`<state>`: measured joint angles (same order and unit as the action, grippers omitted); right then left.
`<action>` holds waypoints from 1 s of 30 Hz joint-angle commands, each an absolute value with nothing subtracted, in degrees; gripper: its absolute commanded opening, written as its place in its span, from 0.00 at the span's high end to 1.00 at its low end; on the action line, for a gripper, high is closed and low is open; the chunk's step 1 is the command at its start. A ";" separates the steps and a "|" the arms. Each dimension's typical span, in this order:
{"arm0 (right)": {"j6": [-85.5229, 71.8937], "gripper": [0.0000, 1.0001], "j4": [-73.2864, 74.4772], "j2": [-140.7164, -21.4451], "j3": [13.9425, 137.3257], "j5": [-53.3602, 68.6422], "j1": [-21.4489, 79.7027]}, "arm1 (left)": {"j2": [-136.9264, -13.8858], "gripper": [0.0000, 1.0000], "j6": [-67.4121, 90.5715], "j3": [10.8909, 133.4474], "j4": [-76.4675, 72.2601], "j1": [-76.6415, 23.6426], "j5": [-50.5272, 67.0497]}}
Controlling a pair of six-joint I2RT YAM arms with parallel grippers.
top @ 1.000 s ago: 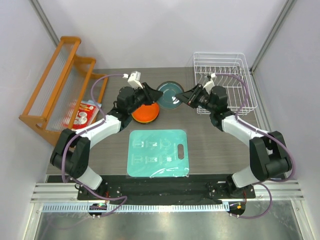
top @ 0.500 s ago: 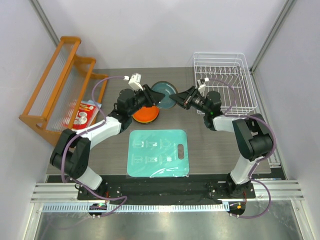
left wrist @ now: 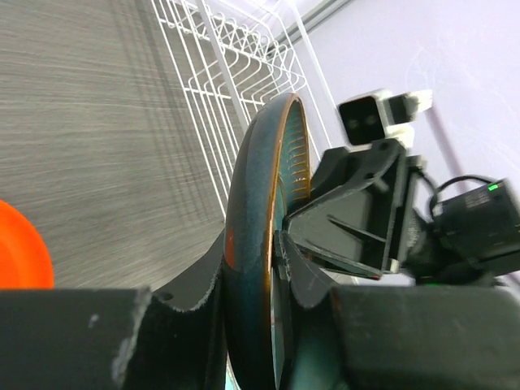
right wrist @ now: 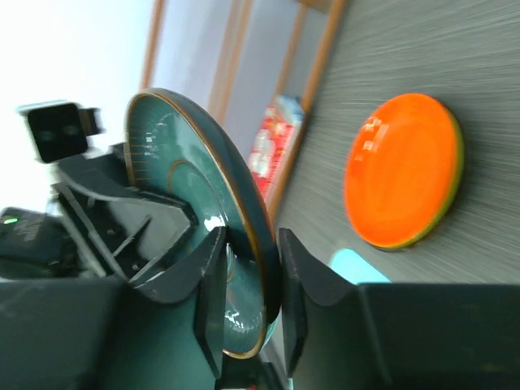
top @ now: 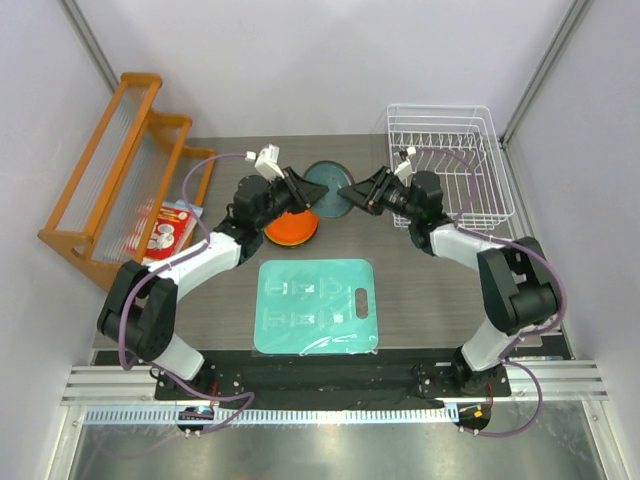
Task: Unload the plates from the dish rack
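Observation:
A blue-teal plate (top: 328,187) is held roughly level above the table, between both grippers. My left gripper (top: 303,190) is shut on its left rim; both pads press the plate (left wrist: 260,203) in the left wrist view. My right gripper (top: 358,195) straddles the opposite rim (right wrist: 187,179), jaws a little apart with a thin gap at the plate. An orange plate (top: 292,228) lies flat just below the left gripper, with a lime green rim (right wrist: 443,219) showing under it. The white wire dish rack (top: 450,165) stands at the back right.
A teal rectangular mat (top: 315,305) lies in front of the arms. An orange wooden slanted rack (top: 110,190) stands at the far left, with a red and white patterned packet (top: 165,228) beside it. Grey walls close in on both sides.
The right arm carried the blue-teal plate left to the left gripper, which closed on it. The right jaws have loosened slightly round the rim.

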<state>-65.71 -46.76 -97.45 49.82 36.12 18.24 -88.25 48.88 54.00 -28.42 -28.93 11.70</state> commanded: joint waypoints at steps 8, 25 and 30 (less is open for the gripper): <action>-38.15 0.51 -10.11 -83.41 59.33 17.85 19.34 | -87.63 1.00 34.19 55.64 -18.46 -28.74 1.41; -36.91 0.50 -9.32 -85.25 59.59 18.37 19.25 | -88.06 1.00 34.98 52.30 -17.93 -23.47 -0.88; -36.83 0.50 -9.32 -85.69 59.94 18.98 19.25 | -91.14 1.00 36.47 51.07 -21.61 -20.40 2.02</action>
<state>-38.06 -8.14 -86.35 57.69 18.74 19.38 -89.25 35.53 51.29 -14.24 -22.52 0.30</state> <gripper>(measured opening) 0.496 0.205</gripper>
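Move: The stack the teal plate is bound for, orange dish on top, lies about 11 cm ahead of the left hand, 9 cm to its left and 20 cm below. The plate is between the hands, its middle some 4 cm right of the left hand and 1 cm farther out, level with it. The green board lies about 14 cm back, straight below. From the right hand, the stack is about 11 cm ahead, 17 cm left, 19 cm below. The teal plate, pinched by both grippers at the start, is let go by the right one, which opens partway and backs off some 4 cm to the right, its fingertips tipping down. The left hand keeps its pinch and, after a brief hold, carries the plate left and down about equally, some 9 cm each, towards the stack, tilting its fingers down roughly 20 degrees and turning a little counter-clockwise. ##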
